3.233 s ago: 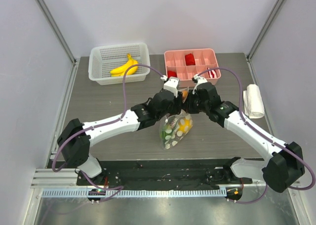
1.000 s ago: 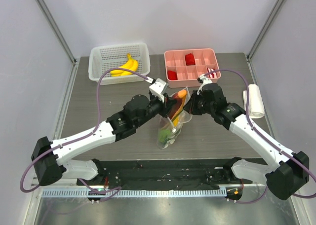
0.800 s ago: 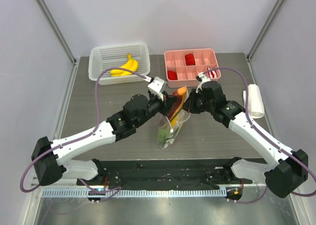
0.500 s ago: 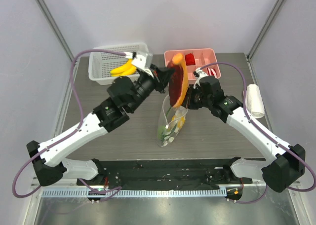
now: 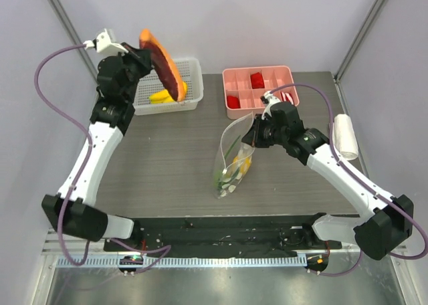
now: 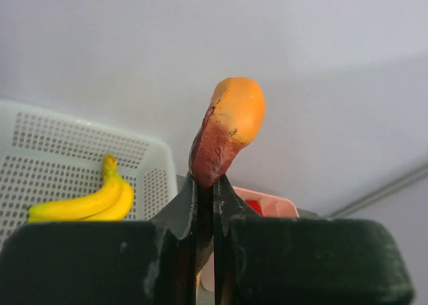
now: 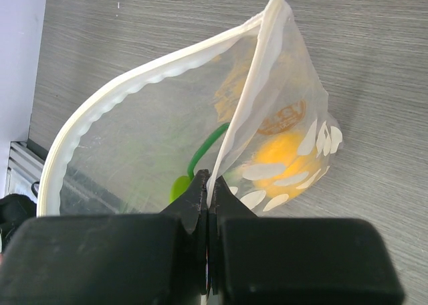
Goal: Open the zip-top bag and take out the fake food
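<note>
My left gripper (image 5: 148, 53) is shut on the long orange-and-maroon sweet potato (image 5: 164, 62) and holds it high above the white basket (image 5: 195, 71); the sweet potato sticks up between the fingers in the left wrist view. My right gripper (image 5: 253, 135) is shut on the white zip edge of the clear zip-top bag (image 5: 234, 159), which hangs open over the table. In the right wrist view the bag (image 7: 200, 124) gapes, with a yellow piece (image 7: 281, 154) and a small green piece (image 7: 200, 161) inside.
Yellow bananas (image 5: 164, 94) lie in the white basket, also seen in the left wrist view (image 6: 87, 201). A pink divided tray (image 5: 286, 79) with red blocks stands at the back. A white roll (image 5: 344, 136) lies at the right edge.
My left arm has swung up and left, carrying the sweet potato out of the bag to above the basket. The right gripper still holds the bag edge; the bag hangs open.
</note>
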{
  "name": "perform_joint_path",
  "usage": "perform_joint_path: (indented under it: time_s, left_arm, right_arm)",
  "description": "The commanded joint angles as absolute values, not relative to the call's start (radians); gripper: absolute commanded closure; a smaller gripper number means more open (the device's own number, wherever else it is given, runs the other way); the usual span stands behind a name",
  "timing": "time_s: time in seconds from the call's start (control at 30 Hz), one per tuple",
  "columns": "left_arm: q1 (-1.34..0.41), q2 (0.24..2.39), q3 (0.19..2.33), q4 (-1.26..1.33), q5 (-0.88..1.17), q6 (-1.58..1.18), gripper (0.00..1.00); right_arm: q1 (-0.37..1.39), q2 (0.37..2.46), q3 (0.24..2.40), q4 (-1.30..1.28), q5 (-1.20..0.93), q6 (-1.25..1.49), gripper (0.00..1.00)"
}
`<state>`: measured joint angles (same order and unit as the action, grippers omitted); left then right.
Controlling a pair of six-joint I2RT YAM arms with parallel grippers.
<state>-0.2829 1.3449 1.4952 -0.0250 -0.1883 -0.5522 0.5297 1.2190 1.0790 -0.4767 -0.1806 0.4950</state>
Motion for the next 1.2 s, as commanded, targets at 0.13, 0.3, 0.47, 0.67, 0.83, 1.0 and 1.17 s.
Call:
perform_joint_path:
  time_s: [0.13,0.3,0.47,0.67,0.83,1.0,1.17]
  left_arm:
    - [-0.017,1.633,1.393,0.336,-0.116,-1.116,1.00]
    - [-0.006,1.807,1.388,0.478,-0.262,-1.313,1.00]
    - [0.040,2.049,1.486,0.520,-0.256,-1.627,1.00]
    - [0.057,2.278,1.767,0.342,-0.180,-1.651,1.00]
    - [0.055,2.192,1.718,0.249,-0.172,-1.522,0.43]
    - [0.063,2.057,1.631,0.121,-0.094,-1.396,0.20]
    - [0.051,1.898,1.447,0.089,0.039,-1.382,0.14]
  right_arm:
    - [0.528,1.201,1.146,-0.491,-0.206,0.472,0.99]
    - [0.528,1.210,1.150,-0.494,-0.201,0.477,0.99]
    - [0.529,1.244,1.157,-0.492,-0.210,0.485,0.99]
    - [0.531,1.256,1.161,-0.485,-0.210,0.486,0.99]
    - [0.534,1.258,1.149,-0.463,-0.224,0.488,0.99]
    - [0.535,1.262,1.137,-0.454,-0.209,0.468,0.99]
    - [0.537,1.247,1.147,-0.456,-0.184,0.446,0.99]
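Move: My left hand holds the steak high up. The white basket's middle lies about 24 cm ahead, straight in line with the hand, and some 41 cm below. The bananas lie inside, about 21 cm ahead and 42 cm below; the pink box stands beside the basket, about 22 cm ahead and 45 cm to the right. From my right hand, the basket is roughly 38 cm ahead, 36 cm to its left and 17 cm below. I sweep my left hand down about 30 cm, forward some 25 cm and left about 14 cm to the basket's left side, rolling its left side down some 55 degrees and tipping the fingers downward, the steak still pinched. There I open wide, let go, and draw back and up about 5 cm. My right hand keeps its pinch on the bag's rim, almost still. ##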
